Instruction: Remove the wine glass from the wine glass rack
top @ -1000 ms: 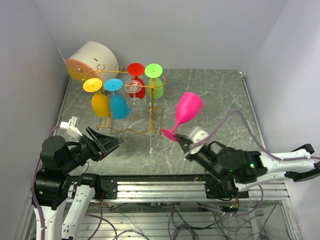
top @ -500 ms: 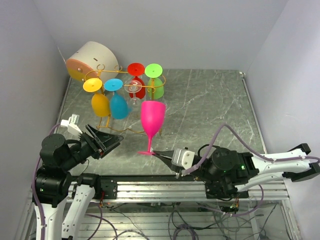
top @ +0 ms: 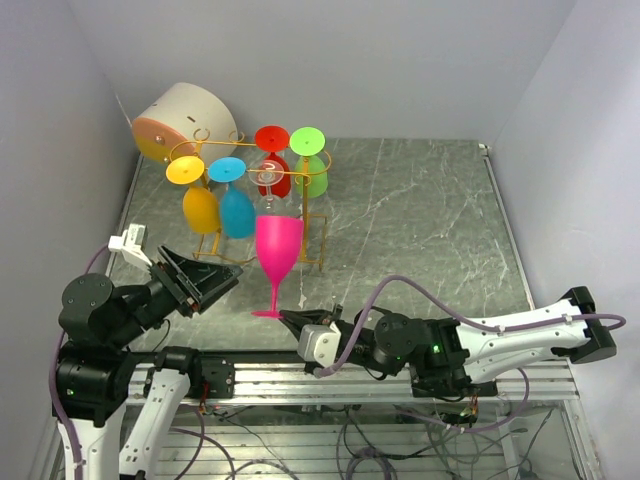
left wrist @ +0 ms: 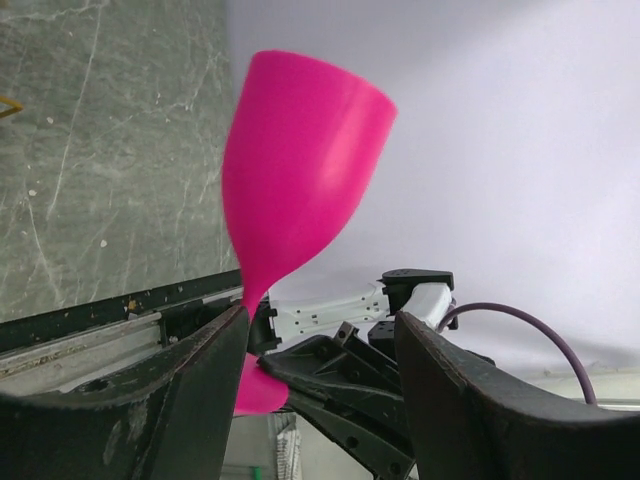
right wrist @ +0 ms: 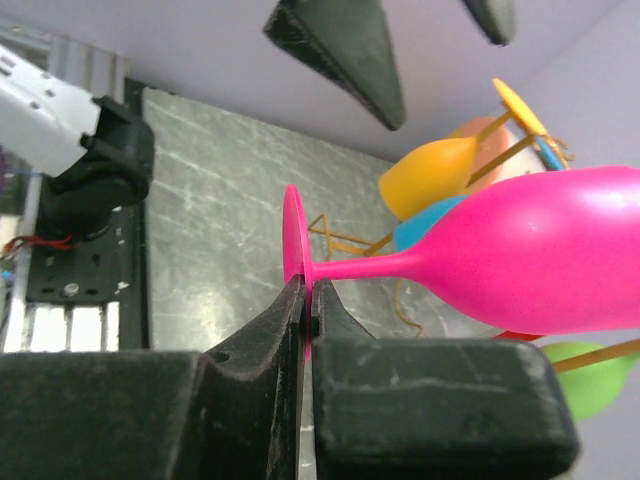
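Note:
A pink wine glass [top: 277, 248] stands upright high above the table near the front edge, in front of the gold wire rack [top: 300, 262]. My right gripper [top: 288, 318] is shut on the rim of the glass's foot [right wrist: 294, 245], with the stem [right wrist: 370, 267] pointing away sideways in the right wrist view. My left gripper [top: 222, 283] is open and empty, just left of the glass. In the left wrist view the pink bowl [left wrist: 300, 170] shows between and beyond its fingers [left wrist: 190, 400]. Yellow [top: 200, 207], blue [top: 237, 210], red [top: 275, 175] and green [top: 312, 175] glasses hang upside down on the rack.
A white-and-orange drum [top: 185, 118] lies at the back left behind the rack. A clear glass [top: 268, 185] hangs in the rack's middle. The grey marble table [top: 420, 220] has walls on the left, back and right. A metal rail [top: 330, 375] runs along the front edge.
My right arm swung left along the front edge with the pink glass. The glass went from tilted at mid-table to upright in front of the rack. My left gripper rose slightly.

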Available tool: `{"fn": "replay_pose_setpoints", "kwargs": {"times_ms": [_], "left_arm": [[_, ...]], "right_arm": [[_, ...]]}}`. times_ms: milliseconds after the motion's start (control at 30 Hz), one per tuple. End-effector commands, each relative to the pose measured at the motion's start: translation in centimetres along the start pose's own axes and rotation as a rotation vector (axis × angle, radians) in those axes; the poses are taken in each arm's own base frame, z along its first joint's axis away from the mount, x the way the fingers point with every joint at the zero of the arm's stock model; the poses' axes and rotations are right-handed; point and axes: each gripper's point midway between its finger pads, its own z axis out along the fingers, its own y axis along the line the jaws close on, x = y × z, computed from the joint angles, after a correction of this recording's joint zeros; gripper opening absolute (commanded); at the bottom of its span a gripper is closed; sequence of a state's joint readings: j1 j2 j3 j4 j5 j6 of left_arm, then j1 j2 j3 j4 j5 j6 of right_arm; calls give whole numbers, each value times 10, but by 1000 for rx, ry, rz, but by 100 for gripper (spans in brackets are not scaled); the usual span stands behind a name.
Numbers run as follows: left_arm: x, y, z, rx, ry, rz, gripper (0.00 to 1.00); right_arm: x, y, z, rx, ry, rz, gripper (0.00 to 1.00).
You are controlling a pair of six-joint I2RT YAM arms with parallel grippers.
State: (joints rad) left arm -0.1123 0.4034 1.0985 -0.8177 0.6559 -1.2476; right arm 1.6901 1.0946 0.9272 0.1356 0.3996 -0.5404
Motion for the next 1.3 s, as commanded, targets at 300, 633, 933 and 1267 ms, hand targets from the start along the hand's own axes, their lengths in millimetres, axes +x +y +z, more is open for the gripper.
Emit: {"fn": "replay_pose_setpoints", "kwargs": {"times_ms": [300, 633, 933, 1267], "left_arm": [[27, 7, -12, -60, 102, -291, 71], [31, 2, -18, -103, 115, -329, 71], [35, 5, -19, -108, 126, -335, 71], [33, 5, -15, -109, 134, -330, 71]], "right_arm": [[-22, -46, 1, 282, -93, -117, 0], [-23, -51, 14, 371, -93, -228, 0], [-36, -56, 17, 379, -133, -224, 0], [-41, -46, 32, 362, -152, -240, 0]]}}
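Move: The left gripper waits open, with the middle of the pink wine glass about 7 cm to its right, 4 cm ahead and a couple of centimetres lower. From the right fingertips, which still pinch the glass by its foot, the left gripper's finger gap is some 8 cm left, 3 cm ahead and 4 cm higher. On the rack, roughly 18 cm below the left hand, hang the blue glass, about 19 cm ahead and 3 cm left, and the clear glass, 20 cm ahead and 4 cm right. Still pinching the pink glass by its foot, the right hand carries it forward and up, some 3.5 cm each way, then eases about 2 cm left towards the open left gripper, tilting upward roughly 20 degrees and turning somewhat clockwise. The left hand nearly holds its place with fingers open, its wrist tipping down about 10 degrees; no contact between it and the glass can be seen. ##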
